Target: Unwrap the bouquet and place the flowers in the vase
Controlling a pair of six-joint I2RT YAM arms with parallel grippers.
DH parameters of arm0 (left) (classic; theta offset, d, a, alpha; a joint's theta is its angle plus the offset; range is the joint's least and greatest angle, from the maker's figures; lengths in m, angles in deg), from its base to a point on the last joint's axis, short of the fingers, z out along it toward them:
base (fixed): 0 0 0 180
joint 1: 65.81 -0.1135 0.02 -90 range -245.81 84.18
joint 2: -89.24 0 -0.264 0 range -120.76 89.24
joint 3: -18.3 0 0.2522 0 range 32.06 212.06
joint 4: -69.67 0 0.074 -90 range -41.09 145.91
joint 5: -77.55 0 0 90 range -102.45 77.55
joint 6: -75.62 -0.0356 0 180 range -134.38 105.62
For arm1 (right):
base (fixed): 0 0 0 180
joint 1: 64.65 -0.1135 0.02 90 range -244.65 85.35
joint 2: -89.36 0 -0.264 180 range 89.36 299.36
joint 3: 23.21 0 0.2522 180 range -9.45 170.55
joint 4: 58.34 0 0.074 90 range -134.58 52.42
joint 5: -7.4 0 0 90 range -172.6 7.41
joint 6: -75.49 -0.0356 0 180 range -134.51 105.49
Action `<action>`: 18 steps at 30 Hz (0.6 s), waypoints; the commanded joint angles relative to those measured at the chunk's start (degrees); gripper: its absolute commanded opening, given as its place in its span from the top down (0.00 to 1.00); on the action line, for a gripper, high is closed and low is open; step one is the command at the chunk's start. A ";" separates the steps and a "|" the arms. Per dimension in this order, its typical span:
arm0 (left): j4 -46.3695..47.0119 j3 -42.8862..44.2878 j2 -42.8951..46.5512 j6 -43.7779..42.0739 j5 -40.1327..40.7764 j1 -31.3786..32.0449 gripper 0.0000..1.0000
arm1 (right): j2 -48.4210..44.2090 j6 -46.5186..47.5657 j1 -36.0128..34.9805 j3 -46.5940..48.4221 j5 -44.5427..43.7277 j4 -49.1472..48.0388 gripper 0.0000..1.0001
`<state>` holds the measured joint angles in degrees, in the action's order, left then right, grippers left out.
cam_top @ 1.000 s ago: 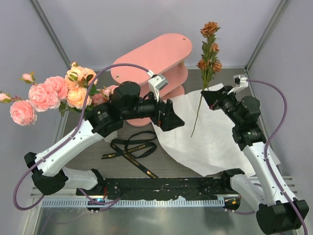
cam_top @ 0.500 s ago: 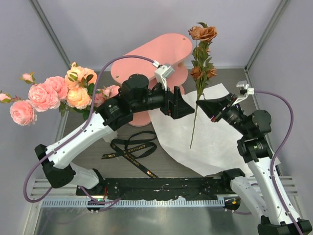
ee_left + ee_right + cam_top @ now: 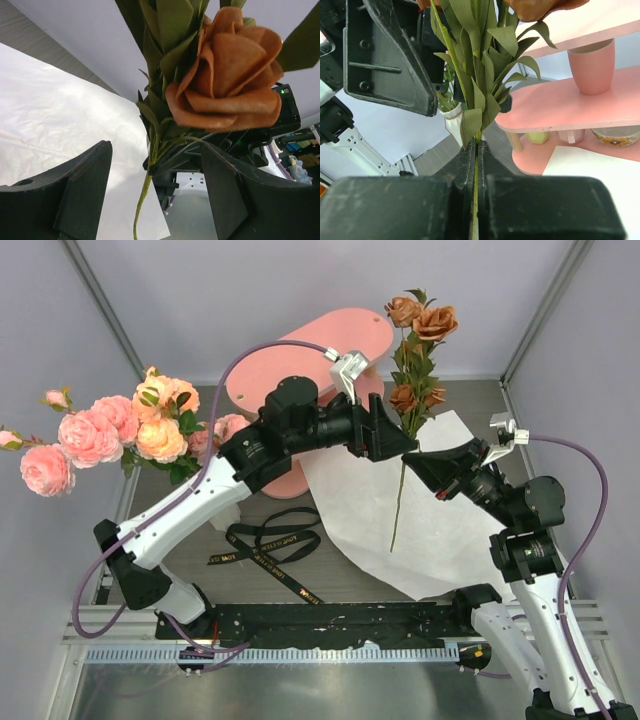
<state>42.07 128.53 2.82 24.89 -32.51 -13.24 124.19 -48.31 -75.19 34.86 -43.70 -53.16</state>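
Note:
My right gripper [image 3: 422, 458] is shut on the stem of a rusty brown flower [image 3: 415, 345] and holds it upright over the white paper [image 3: 450, 530]; in the right wrist view the stem [image 3: 476, 150] runs between the pressed fingers. My left gripper [image 3: 400, 443] stands open just above that grip, one finger on each side of the stem [image 3: 145, 185], under a brown rose [image 3: 225, 75]. Pink and peach flowers [image 3: 110, 430] stand at the far left. The white vase [image 3: 452, 122] with stems in it shows in the right wrist view; my left arm partly hides it from above.
The pink oval shelf [image 3: 320, 360] stands behind both grippers, with a pink cup [image 3: 592, 65] on one tier. A loose black ribbon [image 3: 265, 550] lies in front of it, left of the paper. Metal frame posts rise at the back corners.
My left arm has swung right and up to the brown flower's stem and its jaws have narrowed a little. My right gripper has carried the flower toward the front and slightly higher.

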 commanded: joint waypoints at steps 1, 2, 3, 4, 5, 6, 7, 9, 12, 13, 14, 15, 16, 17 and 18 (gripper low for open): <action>5.15 4.16 -1.39 2.22 -2.53 -0.72 0.27 | 0.06 -0.83 -0.44 0.86 2.15 -1.70 0.99; 5.15 4.52 -1.57 2.31 -2.80 -0.72 0.28 | 0.06 -0.83 -0.44 0.95 2.32 -1.70 0.99; 5.15 4.87 -2.18 2.48 -3.15 -0.81 0.32 | -0.02 -0.74 -0.44 0.95 2.50 -1.70 0.99; 5.32 5.31 -2.27 2.48 -3.24 -0.98 0.34 | -0.02 -0.57 -0.53 0.86 2.50 -1.62 0.99; 5.41 5.40 -2.36 2.48 -3.32 -0.99 0.36 | -0.02 -0.56 -0.44 0.77 2.59 -1.62 0.99; 5.58 5.40 -2.36 2.40 -3.33 -1.07 0.40 | 0.06 -0.56 -0.35 0.77 2.76 -1.53 0.99; 5.67 5.40 -2.45 2.39 -3.41 -1.25 0.42 | -0.02 -0.48 -0.44 0.60 2.77 -1.53 0.99; 5.94 5.31 -2.45 2.39 -3.33 -1.51 0.48 | 0.15 -0.39 -0.44 0.42 2.94 -1.44 0.99; 6.20 5.14 -2.27 2.66 -3.15 -2.04 0.52 | 0.33 -0.30 -0.44 0.16 3.38 -1.44 0.99; 6.46 5.14 -2.53 2.66 -3.32 -2.13 0.54 | 0.59 -0.30 -0.35 0.16 3.64 -1.53 0.99; 6.55 5.14 -2.62 2.83 -3.59 -2.13 0.55 | 0.59 -0.30 -0.44 0.24 3.56 -1.53 0.99; 6.73 5.14 -2.71 2.92 -3.76 -2.21 0.58 | 0.76 -0.13 -0.44 0.25 3.64 -1.62 0.99; 6.99 5.14 -2.71 2.92 -3.85 -2.22 0.60 | 0.85 -0.04 -0.53 0.33 3.73 -1.62 0.99; 7.25 5.14 -2.88 3.01 -4.46 -2.30 0.62 | 1.03 -0.04 -0.44 0.25 3.82 -1.62 0.99; 7.52 5.05 -2.89 3.01 -4.64 -2.30 0.66 | 1.03 0.14 -0.53 0.25 3.91 -1.53 0.99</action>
<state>45.04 131.43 0.09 27.47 -35.68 -14.96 124.82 -48.46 -75.41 34.77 -41.32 -53.12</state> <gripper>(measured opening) 0.388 0.042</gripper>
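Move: From the left gripper, the flower stem to be caught is about 2 cm to the right, 1 cm ahead and 1 cm up. The right fingertips pinching it lie 2 cm right, 1 cm back and 3 cm down; the lower brown roses 3 cm right, 5 cm ahead and 5 cm up; the pink shelf roughly 15 cm ahead, 15 cm left and well below. From the right gripper, that piece of stem is some 3 cm above and 1 cm ahead. Ease the left gripper about 2 cm up and forward along the brown-rose stem, towards the leaves just above the right fingertips, edging slightly right at first. Meanwhile bring its fingers together around the stem until the opening is about half what it was, not shut. Keep the right gripper pinching the stem and almost still. ##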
